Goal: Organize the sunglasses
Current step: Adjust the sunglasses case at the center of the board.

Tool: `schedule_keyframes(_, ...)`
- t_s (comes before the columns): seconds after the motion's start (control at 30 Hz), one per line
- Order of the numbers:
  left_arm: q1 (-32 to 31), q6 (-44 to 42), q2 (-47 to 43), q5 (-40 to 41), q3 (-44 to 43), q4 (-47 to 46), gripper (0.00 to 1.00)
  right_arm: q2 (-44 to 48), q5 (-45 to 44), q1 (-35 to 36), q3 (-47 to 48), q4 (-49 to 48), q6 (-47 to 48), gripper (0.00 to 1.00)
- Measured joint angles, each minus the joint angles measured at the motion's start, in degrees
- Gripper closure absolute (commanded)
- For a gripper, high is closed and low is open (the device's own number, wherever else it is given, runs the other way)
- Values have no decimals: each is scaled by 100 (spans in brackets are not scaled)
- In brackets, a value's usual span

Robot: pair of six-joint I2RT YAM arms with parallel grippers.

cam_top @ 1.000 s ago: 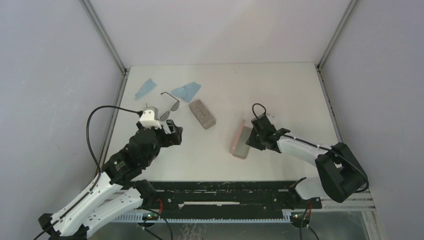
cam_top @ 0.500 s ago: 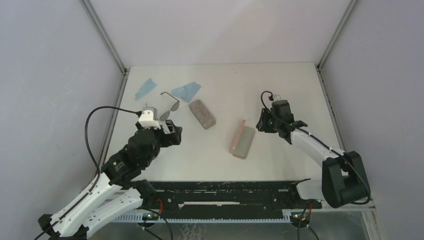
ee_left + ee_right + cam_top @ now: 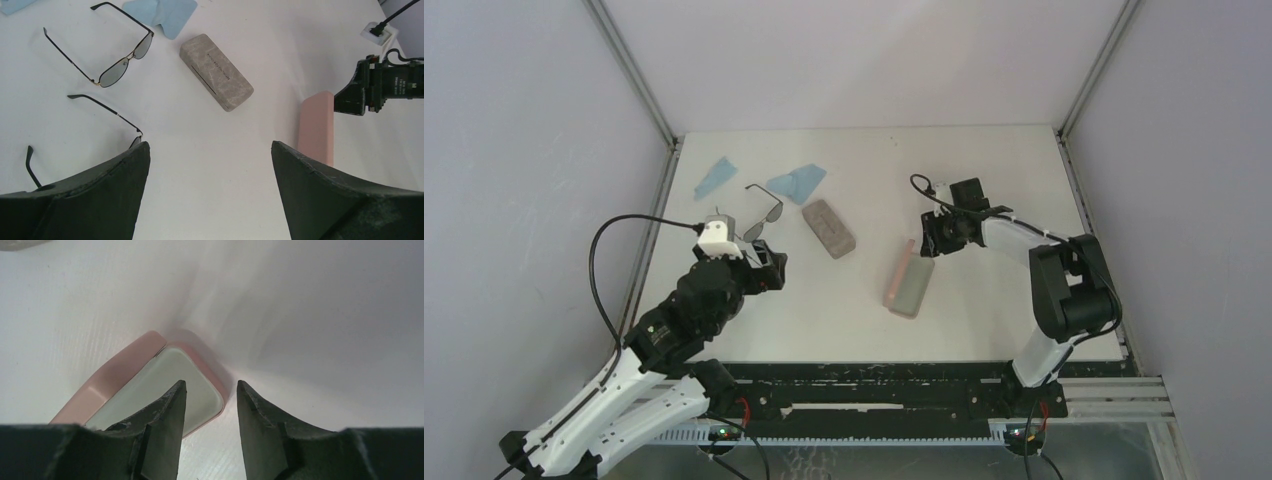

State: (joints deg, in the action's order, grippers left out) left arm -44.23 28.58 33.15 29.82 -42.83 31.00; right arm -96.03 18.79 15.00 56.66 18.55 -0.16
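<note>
One pair of sunglasses [image 3: 764, 212] [image 3: 122, 62] lies unfolded near the far left, beside a blue cloth. A second pair of sunglasses [image 3: 106, 108] lies just in front of my left gripper [image 3: 770, 268] [image 3: 210, 147]; its lenses are mostly hidden behind the left finger. That gripper is wide open and holds nothing. The pink case [image 3: 909, 280] [image 3: 316, 127] [image 3: 125, 377] lies open, showing a pale lining. My right gripper [image 3: 936, 238] [image 3: 210, 385] hovers at the case's far end, partly open. One finger is over the lining and the other is outside the rim, gripping nothing.
A grey-brown case [image 3: 828, 228] [image 3: 216, 71] lies shut between the sunglasses and the pink case. Two light blue cloths [image 3: 717, 176] [image 3: 796, 181] lie at the far left. The enclosure walls stand close on the left and right edges of the table.
My right gripper has left the pink case's right side, swung to its far end and widened its jaws. The left arm and the sunglasses have not moved.
</note>
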Motion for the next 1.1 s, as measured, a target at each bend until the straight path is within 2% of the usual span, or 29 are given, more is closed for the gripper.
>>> schedule_keyframes(0.6, 0, 94, -120, 0, 0, 2, 6, -824, 566, 44, 673, 780, 326, 63)
schedule_keyframes(1.1, 0, 105, -136, 7, 101, 22, 6, -918, 223, 177, 763, 922, 127, 89)
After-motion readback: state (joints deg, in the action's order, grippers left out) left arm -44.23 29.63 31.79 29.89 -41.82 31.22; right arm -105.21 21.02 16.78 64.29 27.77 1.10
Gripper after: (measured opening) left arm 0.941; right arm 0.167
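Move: The open pink sunglasses case lies with its middle about 6 cm back, 4 cm to the left and some 3 cm below the right hand, whose part-open fingers hover by its far right corner. The grey-brown case is about 6 cm ahead and 21 cm left of that hand, and the nearer blue cloth some 17 cm ahead and 29 cm left. From the left hand, the pink case is roughly 6 cm ahead, 23 cm right and 22 cm lower. The right fingers come down onto the far rim of the open pink case, near its right corner, and close from not quite half open to nearly shut, pinching the rim between them. The hand sinks about 2.5 cm and shifts 1.5 cm left, then draws back about 1 cm, tipping some 10 degrees so the fingers point more steeply down. ##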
